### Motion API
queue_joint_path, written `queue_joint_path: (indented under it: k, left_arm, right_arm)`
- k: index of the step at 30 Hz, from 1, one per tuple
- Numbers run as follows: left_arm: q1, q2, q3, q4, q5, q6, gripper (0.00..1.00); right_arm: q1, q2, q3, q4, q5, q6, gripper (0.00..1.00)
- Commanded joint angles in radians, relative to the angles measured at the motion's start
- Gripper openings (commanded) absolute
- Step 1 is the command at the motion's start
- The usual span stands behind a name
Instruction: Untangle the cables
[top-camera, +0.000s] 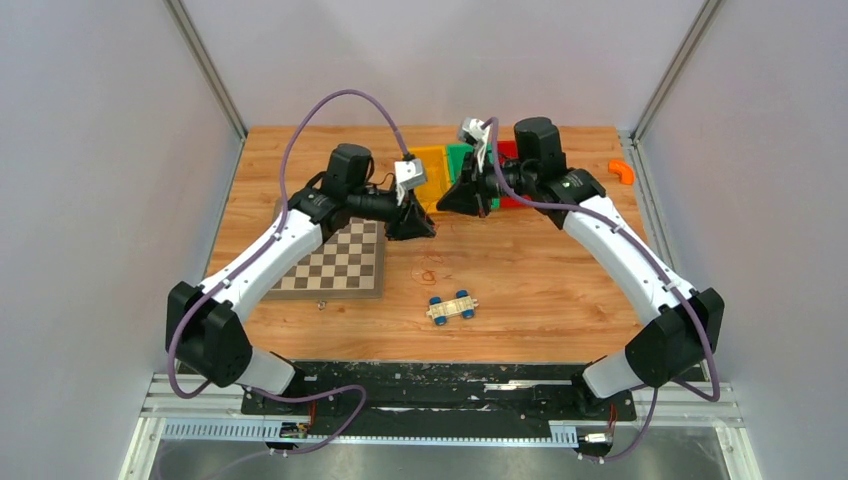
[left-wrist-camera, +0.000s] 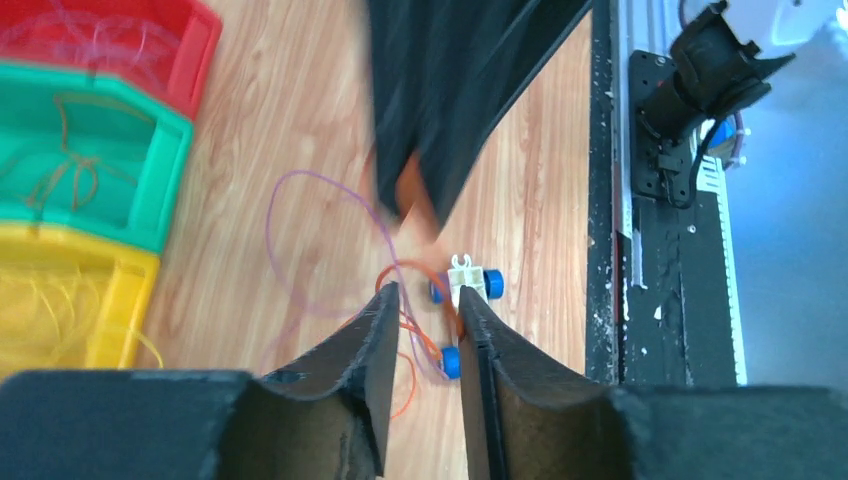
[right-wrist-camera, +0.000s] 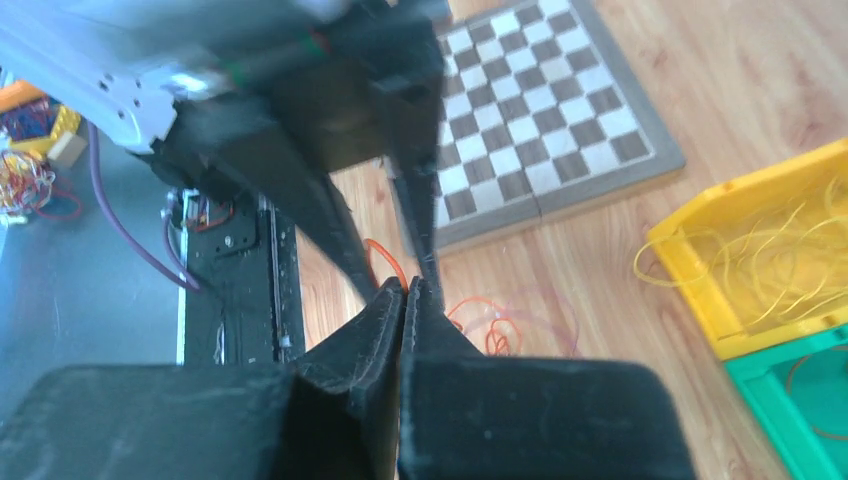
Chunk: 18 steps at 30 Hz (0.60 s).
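Note:
The cables on the table are thin orange loops (left-wrist-camera: 418, 345) and a faint purple loop (left-wrist-camera: 300, 235), also visible as an orange tangle (right-wrist-camera: 488, 322) in the right wrist view. My left gripper (left-wrist-camera: 428, 292) hovers over them, open, with orange strands lying below the gap between its fingers. My right gripper (right-wrist-camera: 405, 285) is shut, and an orange strand (right-wrist-camera: 384, 254) runs up to its tip. Both grippers meet tip to tip above mid-table, left gripper (top-camera: 425, 230) and right gripper (top-camera: 443, 207). More thin cables lie in the bins.
Yellow bin (top-camera: 428, 160), green bin (top-camera: 459, 155) and red bin (top-camera: 508, 150) stand at the back. A chessboard (top-camera: 340, 262) lies on the left. A small toy car with blue wheels (top-camera: 452, 307) sits near the cables. An orange piece (top-camera: 622, 172) is at the far right.

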Motion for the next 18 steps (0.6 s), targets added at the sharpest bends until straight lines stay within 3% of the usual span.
queue_joint_path:
  k: [1, 4, 15, 18]
  left_arm:
    - [0.092, -0.034, -0.146, 0.182, 0.038, -0.154, 0.44]
    - [0.117, -0.022, -0.206, 0.190, 0.021, -0.110, 0.54]
    - [0.170, 0.021, -0.342, 0.300, -0.004, -0.156, 0.56]
    - [0.182, -0.013, -0.355, 0.319, -0.008, -0.154, 0.62]
  right_arm:
    - [0.004, -0.015, 0.146, 0.122, -0.004, 0.117, 0.00]
    - [0.002, -0.012, 0.231, 0.184, 0.039, 0.180, 0.00]
    - [-0.072, -0.001, 0.467, 0.433, 0.233, 0.393, 0.00]
    - [-0.079, 0.015, 0.523, 0.455, 0.237, 0.410, 0.00]
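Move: The right fingers already pinch the orange cable, which hangs to the table; the loose purple cable it tangles with lies roughly 28 cm below and 4 cm ahead of that hand. Beyond it, the green bin is some 22 cm ahead and 8 cm right, the yellow bin 21 cm ahead and 2 cm left; the toy car is 6 cm back, 3 cm right. From the left gripper, the purple cable is about 25 cm below and 6 cm ahead. Haul the orange cable up and away from the purple one with the right gripper: keep the fingers shut and climb about 24 cm, easing slightly forward while the fingertips tip up and swing clockwise. Open the left gripper further to free its grip on the orange cable, and sink it some 11 cm towards the table, backing off about 5 cm to its left. ##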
